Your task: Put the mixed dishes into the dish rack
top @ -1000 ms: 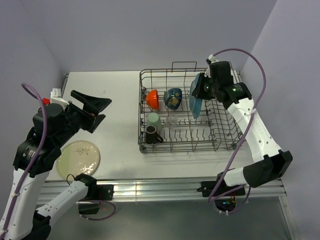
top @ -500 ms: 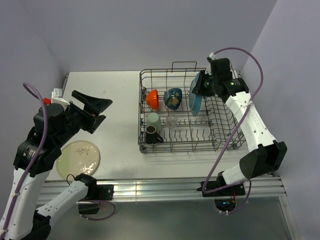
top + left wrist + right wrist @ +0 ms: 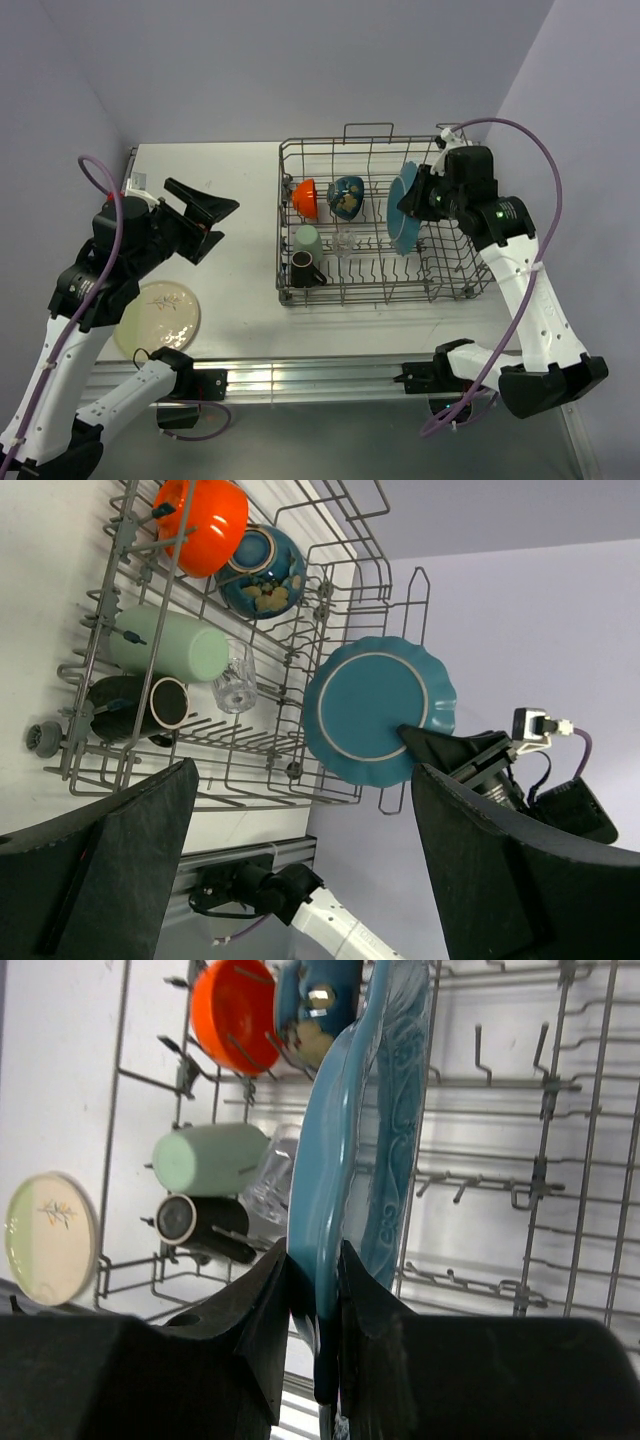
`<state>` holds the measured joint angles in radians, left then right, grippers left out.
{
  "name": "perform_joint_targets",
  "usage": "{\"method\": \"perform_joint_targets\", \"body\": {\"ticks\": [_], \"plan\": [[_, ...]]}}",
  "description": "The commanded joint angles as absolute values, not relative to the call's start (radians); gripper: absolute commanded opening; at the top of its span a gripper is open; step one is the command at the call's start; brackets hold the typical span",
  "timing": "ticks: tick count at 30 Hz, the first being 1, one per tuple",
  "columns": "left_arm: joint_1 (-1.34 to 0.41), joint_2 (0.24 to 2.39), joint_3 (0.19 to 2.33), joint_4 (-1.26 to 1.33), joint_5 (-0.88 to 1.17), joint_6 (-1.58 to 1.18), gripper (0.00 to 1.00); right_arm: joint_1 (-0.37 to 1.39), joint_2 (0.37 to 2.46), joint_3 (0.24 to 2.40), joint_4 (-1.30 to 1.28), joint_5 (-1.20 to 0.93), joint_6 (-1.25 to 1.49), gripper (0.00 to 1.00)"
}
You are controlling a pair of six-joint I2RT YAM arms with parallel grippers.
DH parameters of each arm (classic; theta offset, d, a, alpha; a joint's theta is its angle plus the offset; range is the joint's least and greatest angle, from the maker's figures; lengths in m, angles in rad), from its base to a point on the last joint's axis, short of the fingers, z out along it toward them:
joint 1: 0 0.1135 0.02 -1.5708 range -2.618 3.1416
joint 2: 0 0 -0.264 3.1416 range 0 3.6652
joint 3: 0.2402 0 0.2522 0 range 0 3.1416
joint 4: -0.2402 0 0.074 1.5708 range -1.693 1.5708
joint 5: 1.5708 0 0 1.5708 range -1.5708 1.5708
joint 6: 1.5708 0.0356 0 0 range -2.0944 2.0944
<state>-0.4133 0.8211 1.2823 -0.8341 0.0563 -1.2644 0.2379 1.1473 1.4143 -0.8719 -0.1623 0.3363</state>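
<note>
The grey wire dish rack [image 3: 284, 190] holds the orange bowl [image 3: 305, 197], blue bowl [image 3: 346, 196], pale green mug [image 3: 308, 241], dark brown mug [image 3: 303, 268] and small clear glass [image 3: 343, 243]. My right gripper [image 3: 418, 200] is shut on the rim of the teal scalloped plate [image 3: 406, 208], holding it on edge over the rack's right half; its grip [image 3: 315, 1280] on the plate [image 3: 335, 1150] shows in the right wrist view. The cream plate [image 3: 157, 316] lies on the table at front left. My left gripper [image 3: 215, 222] is open and empty, above the table left of the rack.
The rack has raised wire handles [image 3: 368, 128] at its far side and rows of upright tines [image 3: 400, 265] in its right half. The table's front rail [image 3: 300, 375] runs below the rack. Walls close in on the left, back and right.
My right gripper has carried the teal plate a little to the right and nearer over the rack. My left gripper has shifted slightly right, still open.
</note>
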Motion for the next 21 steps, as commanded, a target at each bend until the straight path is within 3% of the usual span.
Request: {"method": "perform_joint_targets", "body": {"ticks": [1,21], "plan": [[-0.411,0.821,1.279,-0.778,0.090,-1.244,0.94,0.242,1.108,1.378,-0.762,-0.192,0.319,0.00],[-0.411,0.793,1.261,-0.788,0.083,-1.278,0.94,0.291,1.054,1.191,-0.723,-0.180,0.316,0.00]]}}
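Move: The right hand holds the blue plate on edge above the dish rack; the gap in the tines it is headed for lies roughly 14 cm below the hand, about 5 cm back and 2 cm to its left. The glass is about 13 cm left of the hand and 3 cm back, the blue bowl 13 cm left and 8 cm ahead, both some 12 cm below. From the left hand that gap lies about 38 cm right, 4 cm ahead and 20 cm down. Downward and slightly back, the right hand lowers the blue plate towards the tines to the right of the glass, sinking about 6.5 cm with a brief halt midway and drawing back some 2.5 cm. The wrist tips the fingers some 10 degrees further down while they keep their pinch on the plate's rim. Whether the plate's lower edge touches the wires can't be seen. ##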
